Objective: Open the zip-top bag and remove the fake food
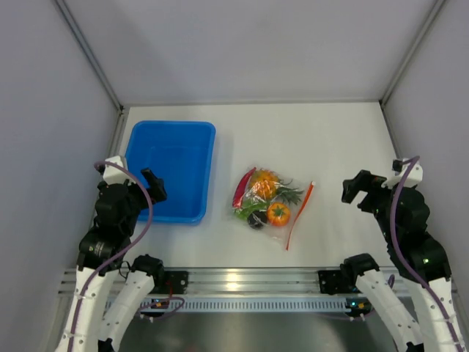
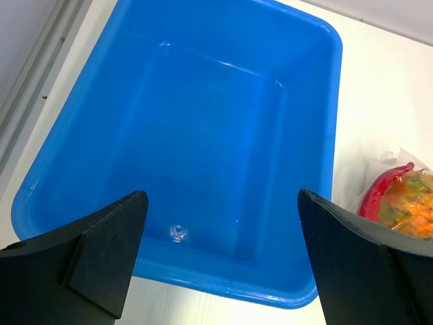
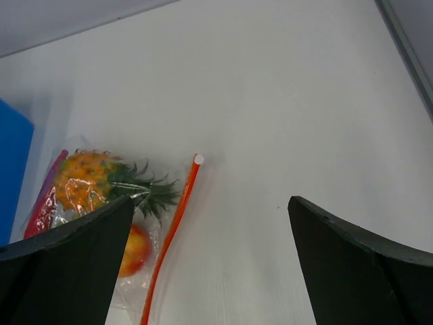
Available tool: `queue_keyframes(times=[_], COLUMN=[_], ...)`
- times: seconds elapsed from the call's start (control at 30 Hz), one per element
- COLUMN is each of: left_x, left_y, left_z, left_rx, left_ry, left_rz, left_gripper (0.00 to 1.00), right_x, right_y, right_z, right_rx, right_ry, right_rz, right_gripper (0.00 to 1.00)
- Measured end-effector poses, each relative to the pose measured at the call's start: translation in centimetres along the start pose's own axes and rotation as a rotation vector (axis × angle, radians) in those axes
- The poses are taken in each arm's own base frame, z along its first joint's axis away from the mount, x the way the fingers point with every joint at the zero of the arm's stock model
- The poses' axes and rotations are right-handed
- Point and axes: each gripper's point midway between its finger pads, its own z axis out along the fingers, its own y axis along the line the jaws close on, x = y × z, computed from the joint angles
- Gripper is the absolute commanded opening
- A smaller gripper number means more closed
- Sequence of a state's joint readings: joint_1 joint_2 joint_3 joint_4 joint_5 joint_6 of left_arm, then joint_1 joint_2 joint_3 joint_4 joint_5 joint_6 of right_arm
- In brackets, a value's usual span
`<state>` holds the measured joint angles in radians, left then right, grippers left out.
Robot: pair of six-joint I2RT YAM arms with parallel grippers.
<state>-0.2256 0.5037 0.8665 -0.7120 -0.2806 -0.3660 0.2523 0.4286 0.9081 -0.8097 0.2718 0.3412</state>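
The clear zip-top bag point(image 1: 272, 207) lies flat on the table's middle, its orange-red zip strip point(image 1: 300, 215) along the right edge. Inside it is the fake food: a red chili point(image 1: 242, 188), an orange pineapple-like piece point(image 1: 264, 183) with green leaves, an orange round piece point(image 1: 278, 213) and a dark piece point(image 1: 255, 221). The bag also shows in the right wrist view point(image 3: 122, 223), with the strip point(image 3: 172, 233), and at the left wrist view's right edge point(image 2: 399, 200). My left gripper point(image 1: 152, 185) is open above the blue tray. My right gripper point(image 1: 352, 192) is open, right of the bag and apart from it.
A blue rectangular tray point(image 1: 207, 170) stands left of the bag, with nothing in it point(image 2: 101, 135). Grey walls close the table on the left, right and back. A metal rail runs along the near edge.
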Motion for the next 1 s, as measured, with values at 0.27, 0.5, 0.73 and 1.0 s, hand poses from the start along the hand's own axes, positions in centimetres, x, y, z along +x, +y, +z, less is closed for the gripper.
queue_keyframes(times=[0.27, 0.5, 0.73, 1.0], left_x=[0.0, 0.2, 0.3, 0.4], left_y=[-0.1, -0.3, -0.6, -0.8], left_z=[0.0, -0.1, -0.1, -0.1], left_rx=[0.005, 0.017, 0.027, 0.036], left_ry=[0.000, 0.003, 0.008, 0.011], left_rz=[-0.001, 0.004, 0.007, 0.010], left_gripper=[0.98, 0.98, 0.98, 0.98], right_x=[2.3, 7.3, 14.8, 20.3], right_y=[1.0, 2.9, 4.2, 4.9], right_z=[1.2, 4.0, 6.7, 8.8], right_rx=[-0.061, -0.140, -0.210, -0.248], right_ry=[0.035, 0.138, 0.272, 0.364], right_rz=[0.029, 0.164, 0.325, 0.437], right_gripper=[0.99, 0.98, 0.78, 0.71])
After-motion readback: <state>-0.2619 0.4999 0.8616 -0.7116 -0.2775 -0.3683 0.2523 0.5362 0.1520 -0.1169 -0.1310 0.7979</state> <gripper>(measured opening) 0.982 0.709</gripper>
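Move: Roughly 15 cm to the right hand's left, a few cm ahead (3 or so) and some 26 cm below lies the middle of the bag's red zip strip. Beyond the strip, the tomato sits about 21 cm left and 3 cm ahead of the hand, the pineapple about 25 cm left and 10 cm ahead, both some 23 cm below. From the left hand the strip is about 42 cm to the right, level fore and aft, 25 cm below. Swooping down some 20 cm and left about 10 cm, with a slight drift forward, the right hand closes in on the red zip strip from its right. On the way the hand rolls about 30 degrees, left side rising, and tips its fingers further down; the wide-open fingers narrow to roughly three quarters, not yet pinching anything. ##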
